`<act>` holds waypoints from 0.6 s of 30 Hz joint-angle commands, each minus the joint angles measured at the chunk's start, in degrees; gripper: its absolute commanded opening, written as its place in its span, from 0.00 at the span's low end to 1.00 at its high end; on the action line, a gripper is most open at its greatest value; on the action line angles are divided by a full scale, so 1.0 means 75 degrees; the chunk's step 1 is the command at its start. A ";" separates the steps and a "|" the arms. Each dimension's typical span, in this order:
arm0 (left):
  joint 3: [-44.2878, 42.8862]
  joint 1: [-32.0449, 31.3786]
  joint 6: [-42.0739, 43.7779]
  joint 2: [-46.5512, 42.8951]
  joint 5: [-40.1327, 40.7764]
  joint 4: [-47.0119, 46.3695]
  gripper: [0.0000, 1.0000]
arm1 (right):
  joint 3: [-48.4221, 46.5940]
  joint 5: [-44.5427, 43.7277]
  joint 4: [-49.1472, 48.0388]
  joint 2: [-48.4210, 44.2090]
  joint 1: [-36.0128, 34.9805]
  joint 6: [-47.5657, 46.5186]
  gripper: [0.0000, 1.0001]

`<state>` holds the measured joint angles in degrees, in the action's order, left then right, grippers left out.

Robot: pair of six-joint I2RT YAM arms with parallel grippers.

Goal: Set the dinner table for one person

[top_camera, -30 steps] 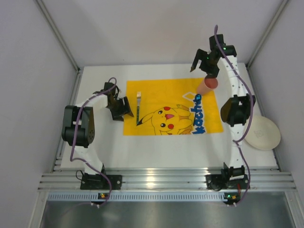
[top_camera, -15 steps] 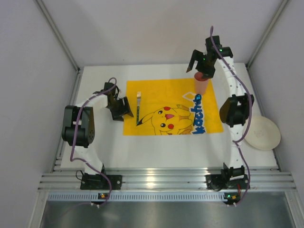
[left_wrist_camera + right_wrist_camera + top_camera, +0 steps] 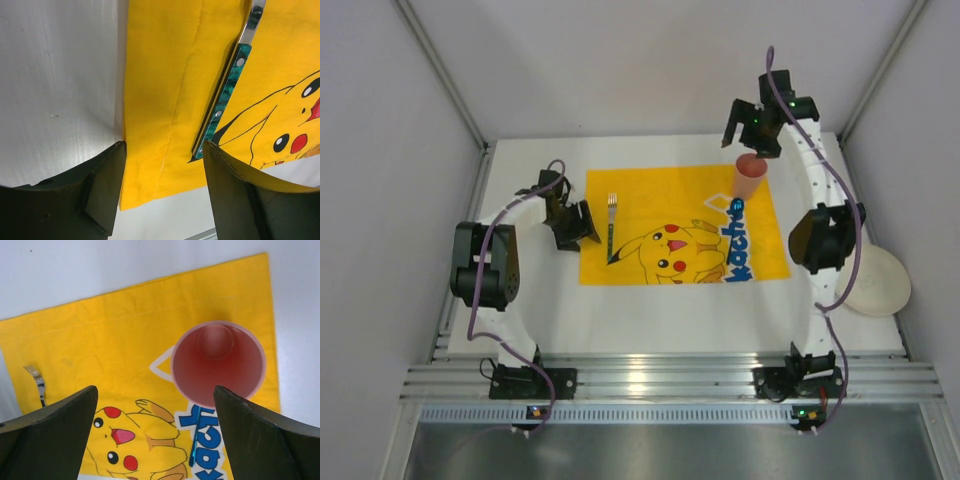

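The white dinner table carries a yellow Pikachu cloth. A pink cup stands upright on the cloth's far right corner; in the right wrist view the cup is seen from above, mouth up. My right gripper hangs open just beyond and above the cup, and its jaws hold nothing. A fork with a green handle lies along the cloth's left side. My left gripper is open low over the cloth's left edge, beside the fork and not touching it.
A white plate lies at the table's right edge, partly under the right arm. Metal rails run along the near edge and grey walls close in on three sides. A thin blue strip lies over the cloth's blue lettering.
The pink cup went from tilted to standing upright on the cloth. My right gripper stayed open and drew back up from it. The left arm hardly moved.
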<state>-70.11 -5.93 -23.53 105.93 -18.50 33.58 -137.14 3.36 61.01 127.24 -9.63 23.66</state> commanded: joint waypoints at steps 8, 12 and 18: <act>-0.0637 -0.0310 0.0067 -0.0577 0.0193 0.0128 0.67 | 0.3352 -0.3271 -0.0402 -0.3897 0.0872 -0.0471 1.00; -0.0765 -0.0579 0.0102 -0.0647 0.0147 0.0163 0.80 | 0.5637 -0.3144 -0.0155 -0.4589 0.1666 -0.0109 1.00; -0.0989 -0.0791 0.0313 -0.0788 0.0439 0.0678 0.98 | 0.8463 -0.2651 -0.1161 -0.5188 0.2198 -0.0037 1.00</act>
<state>-75.61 -11.92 -22.50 103.31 -16.80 35.90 -78.50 -17.63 55.61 89.41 6.83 22.61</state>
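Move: The plate that the right hand heads for lies about 24 cm back and 37 cm to its right, some 20 cm lower; the cup stands 3 cm ahead, 4 cm right and 14 cm below, the spoon 11 cm back, 2 cm left and 20 cm below. The fork's middle is roughly 7 cm ahead of the left hand, 5 cm right and 4 cm below; the tablecloth's middle is 7 cm ahead and 27 cm right, equally low. The cup is left standing as the right hand, already wide open, lifts some 8 cm and sweeps back and right towards the plate, about 20 cm each way, then sinks well below its starting height, turning roughly 25 degrees clockwise. Over the fork's side of the cloth, the left hand rises about 4 cm and shifts as far right towards the fork, opening its fingers fully. ##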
